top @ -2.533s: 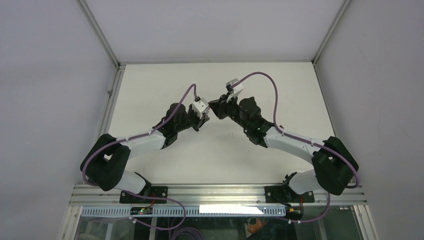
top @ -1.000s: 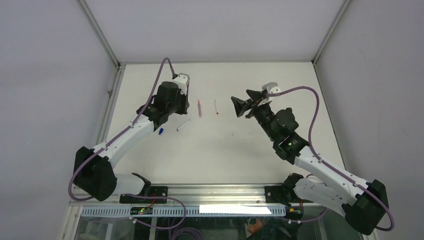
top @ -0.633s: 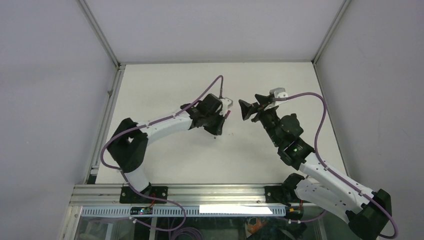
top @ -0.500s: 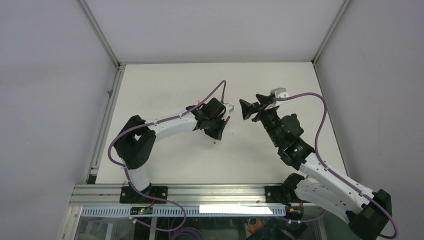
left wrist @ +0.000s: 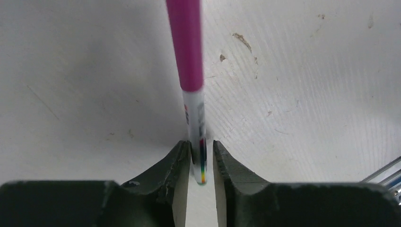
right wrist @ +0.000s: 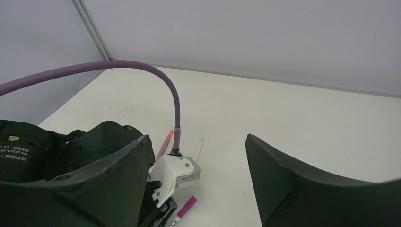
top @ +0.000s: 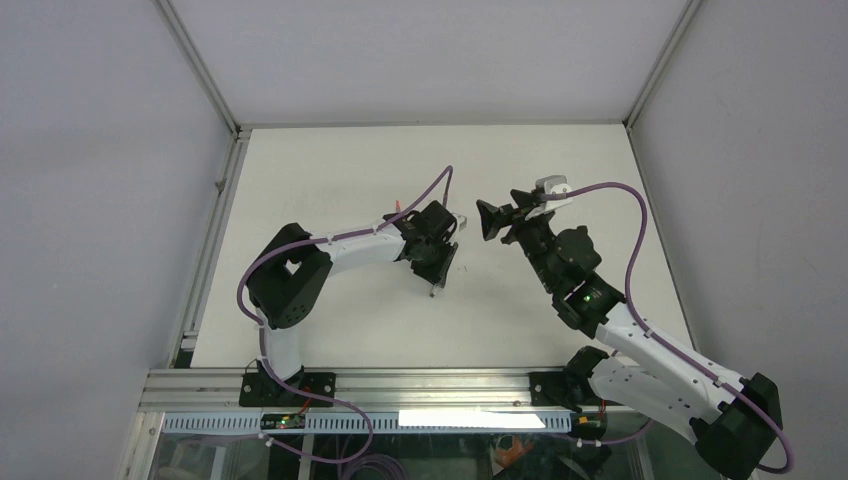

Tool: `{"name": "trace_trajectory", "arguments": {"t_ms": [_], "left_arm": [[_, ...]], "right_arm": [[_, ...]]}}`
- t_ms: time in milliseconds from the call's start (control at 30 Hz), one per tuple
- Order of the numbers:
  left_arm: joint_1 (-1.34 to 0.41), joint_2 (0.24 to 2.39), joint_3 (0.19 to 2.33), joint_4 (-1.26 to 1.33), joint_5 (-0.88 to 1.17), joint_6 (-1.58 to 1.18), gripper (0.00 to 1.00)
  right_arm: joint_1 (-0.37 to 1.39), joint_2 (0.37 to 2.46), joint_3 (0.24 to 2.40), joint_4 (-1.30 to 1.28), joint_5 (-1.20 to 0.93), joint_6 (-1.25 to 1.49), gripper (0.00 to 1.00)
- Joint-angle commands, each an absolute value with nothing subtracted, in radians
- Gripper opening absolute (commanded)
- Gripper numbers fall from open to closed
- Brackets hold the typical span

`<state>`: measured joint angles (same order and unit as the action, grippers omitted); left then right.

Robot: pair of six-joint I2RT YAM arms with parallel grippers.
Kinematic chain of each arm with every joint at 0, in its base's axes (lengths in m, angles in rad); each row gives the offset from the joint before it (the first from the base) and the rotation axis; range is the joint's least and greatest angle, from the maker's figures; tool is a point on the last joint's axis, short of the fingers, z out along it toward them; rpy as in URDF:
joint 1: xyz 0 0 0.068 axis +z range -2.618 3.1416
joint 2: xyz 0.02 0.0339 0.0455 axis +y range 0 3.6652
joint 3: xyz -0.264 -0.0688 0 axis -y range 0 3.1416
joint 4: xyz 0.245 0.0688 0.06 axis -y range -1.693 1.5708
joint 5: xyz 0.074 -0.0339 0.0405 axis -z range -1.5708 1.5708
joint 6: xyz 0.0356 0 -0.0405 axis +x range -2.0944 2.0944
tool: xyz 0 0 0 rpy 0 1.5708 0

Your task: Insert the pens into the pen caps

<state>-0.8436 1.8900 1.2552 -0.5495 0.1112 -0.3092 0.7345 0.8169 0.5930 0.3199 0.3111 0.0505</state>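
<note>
A white-barrelled pen (left wrist: 200, 137) wearing a magenta pen cap (left wrist: 185, 42) lies low over the table, its tail end between the fingers of my left gripper (left wrist: 202, 144). The jaws stand slightly parted: the left finger touches the barrel and a thin gap shows at the right one. The same capped pen (right wrist: 187, 206) shows beside the left gripper (top: 438, 272) at mid-table. My right gripper (right wrist: 197, 138) hovers wide open and empty just right of it (top: 497, 225). Behind the left wrist lie a pinkish pen (right wrist: 164, 144) with a red tip and a white pen (right wrist: 197, 150).
The left arm's purple cable (right wrist: 156, 78) arcs up from its white wrist camera housing (right wrist: 182, 172), close in front of my right gripper. The white table (top: 560, 160) is walled on three sides, with a metal rail (top: 215, 230) along its left edge.
The left arm swung from the table's left side to the middle and came down with the capped pen; its jaws have just parted a little. The right gripper rose, moved off to the right and opened wide.
</note>
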Motion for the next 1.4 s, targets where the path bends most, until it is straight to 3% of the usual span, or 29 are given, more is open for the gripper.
{"name": "trace_trajectory", "arguments": {"t_ms": [0,133,367,667,900,1100,1367], "left_arm": [[-0.855,1.881,1.288,-0.517,0.136,-0.341,0.27],[-0.855,1.872,1.294,-0.519,0.130,-0.328,0.39],[-0.822,1.740,1.268,-0.591,0.006,-0.275,0.49],[-0.548,1.475,1.084,-0.704,-0.122,-0.317,0.48],[-0.267,1.336,0.949,-0.745,-0.128,-0.293,0.57],[-0.172,1.373,0.980,-0.795,-0.134,-0.260,0.60],[-0.103,1.534,1.080,-0.853,-0.028,-0.123,0.55]], "right_arm": [[0.732,0.822,0.594,0.351,0.322,0.062,0.75],[0.730,0.825,0.593,0.350,0.320,0.063,0.75],[0.729,0.836,0.592,0.350,0.308,0.073,0.75],[0.729,0.848,0.592,0.351,0.288,0.087,0.76],[0.728,0.859,0.589,0.357,0.265,0.098,0.76],[0.727,0.852,0.592,0.347,0.243,0.105,0.76],[0.727,0.821,0.569,0.357,0.257,0.095,0.77]]}}
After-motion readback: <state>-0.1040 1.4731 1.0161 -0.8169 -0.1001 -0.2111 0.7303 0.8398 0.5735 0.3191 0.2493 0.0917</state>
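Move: Around 28 cm to the left hand's left and 5 cm ahead, on the table, lies the blue cap, barely lower than the fingertips. The capped magenta pen is at those tips, its middle about 3 cm ahead and 1 cm right. The blue-ended pen lies some 17 cm left and 7 cm ahead, the red pen 9 cm left and 15 cm ahead. From the right hand, the cap is about 39 cm left, level fore and aft, and 28 cm below. Opening wider around the tail of the magenta-capped pen, the left fingers let go of it at the table. The hand then lifts about 8 cm and sweeps some 30 cm left and a little forward to the blue cap, turning roughly 40 degrees counter-clockwise. The fingers spread to over half open on the way, and the hand sinks about 3 cm towards the cap without reaching it. ##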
